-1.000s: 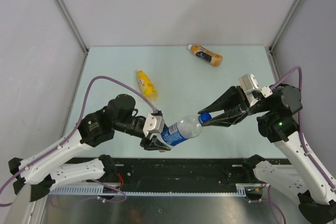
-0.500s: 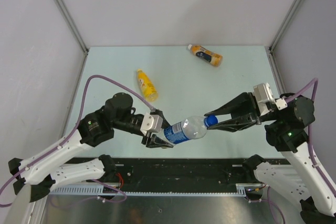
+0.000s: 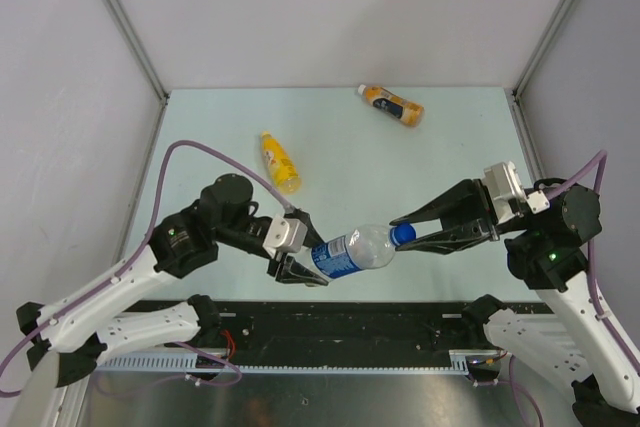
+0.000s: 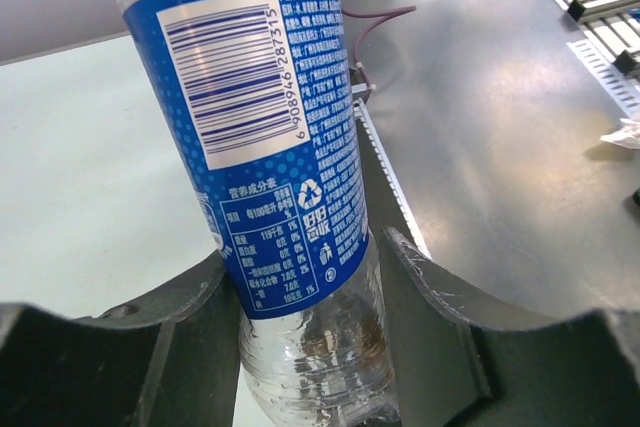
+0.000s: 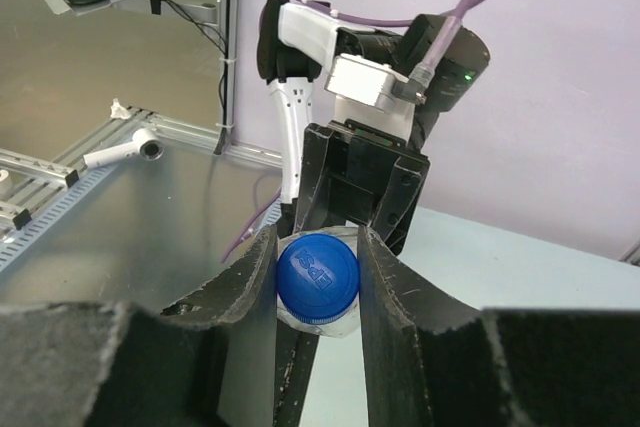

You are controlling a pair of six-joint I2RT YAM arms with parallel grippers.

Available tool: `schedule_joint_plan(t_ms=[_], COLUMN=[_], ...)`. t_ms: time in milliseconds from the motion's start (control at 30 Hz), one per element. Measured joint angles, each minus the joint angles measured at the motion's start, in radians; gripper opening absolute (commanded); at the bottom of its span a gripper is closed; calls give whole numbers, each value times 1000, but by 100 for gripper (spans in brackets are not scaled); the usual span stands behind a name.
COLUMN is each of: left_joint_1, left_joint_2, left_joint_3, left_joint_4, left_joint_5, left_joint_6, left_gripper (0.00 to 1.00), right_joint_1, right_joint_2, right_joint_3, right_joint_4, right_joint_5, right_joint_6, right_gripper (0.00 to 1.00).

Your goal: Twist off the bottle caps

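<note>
A clear bottle with a blue label (image 3: 350,250) (image 4: 260,137) hangs above the table's near edge, held at a tilt, cap end higher. My left gripper (image 3: 297,254) (image 4: 305,347) is shut on its lower body. Its blue cap (image 3: 403,232) (image 5: 317,275) points right, and my right gripper (image 3: 402,232) (image 5: 317,267) is shut on that cap, one finger pressed against each side. A yellow bottle (image 3: 279,161) lies on the table at the left middle, cap end toward the back. An orange bottle with a dark label (image 3: 393,105) lies at the back, its pale cap (image 3: 362,90) at the left end.
The pale green table (image 3: 440,147) is fenced by grey walls on the left, back and right. A dark metal rail (image 3: 340,319) runs along the near edge between the arm bases. Purple cables (image 3: 200,152) loop over both arms.
Over the first half second both grippers carried the bottle a little to the right, the right arm drawing back. Since then nothing has visibly moved.
</note>
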Motion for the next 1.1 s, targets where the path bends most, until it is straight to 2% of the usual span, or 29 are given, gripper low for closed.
schedule_joint_plan(t_ms=[367,700,933,1100], left_joint_1=[4,-6,-11,-11], left_joint_2=[103,93,62,51], left_joint_3=[4,5,6,6], left_joint_4=[-24,-30,-21,-19], left_joint_5=[282,456,453,369], left_joint_6=[-67,-62,-51,-49], left_gripper=[0,0,0,0], right_joint_1=[8,20,20,19], right_joint_2=[47,58,42,-14], right_joint_3=[0,0,0,0], right_joint_4=[127,237,186,70], right_joint_5=[-91,-106,19,244], right_joint_6=[77,111,68,5], right_gripper=[0,0,0,0])
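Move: The blue cap is on the neck of the water bottle, already between the right fingers and level with that hand in every direction. The bottle's middle lies about 9 cm to the right hand's left and 5 cm lower, neither ahead nor back. From the left hand, which grips the bottle near its base, the cap is some 15 cm right, 1 cm ahead and 8 cm higher. The yellow bottle lies roughly 33 cm ahead of the left hand, 9 cm left and 27 cm below. The bottle, still gripped near its base, is drawn back about 7 cm by the left hand, which swings it some 25 degrees clockwise and eases forward a centimetre at the end. The right hand keeps its pinch on the cap, gives back a little, then pulls away forward and up, turning slightly clockwise. Neither hand's fingers open. ##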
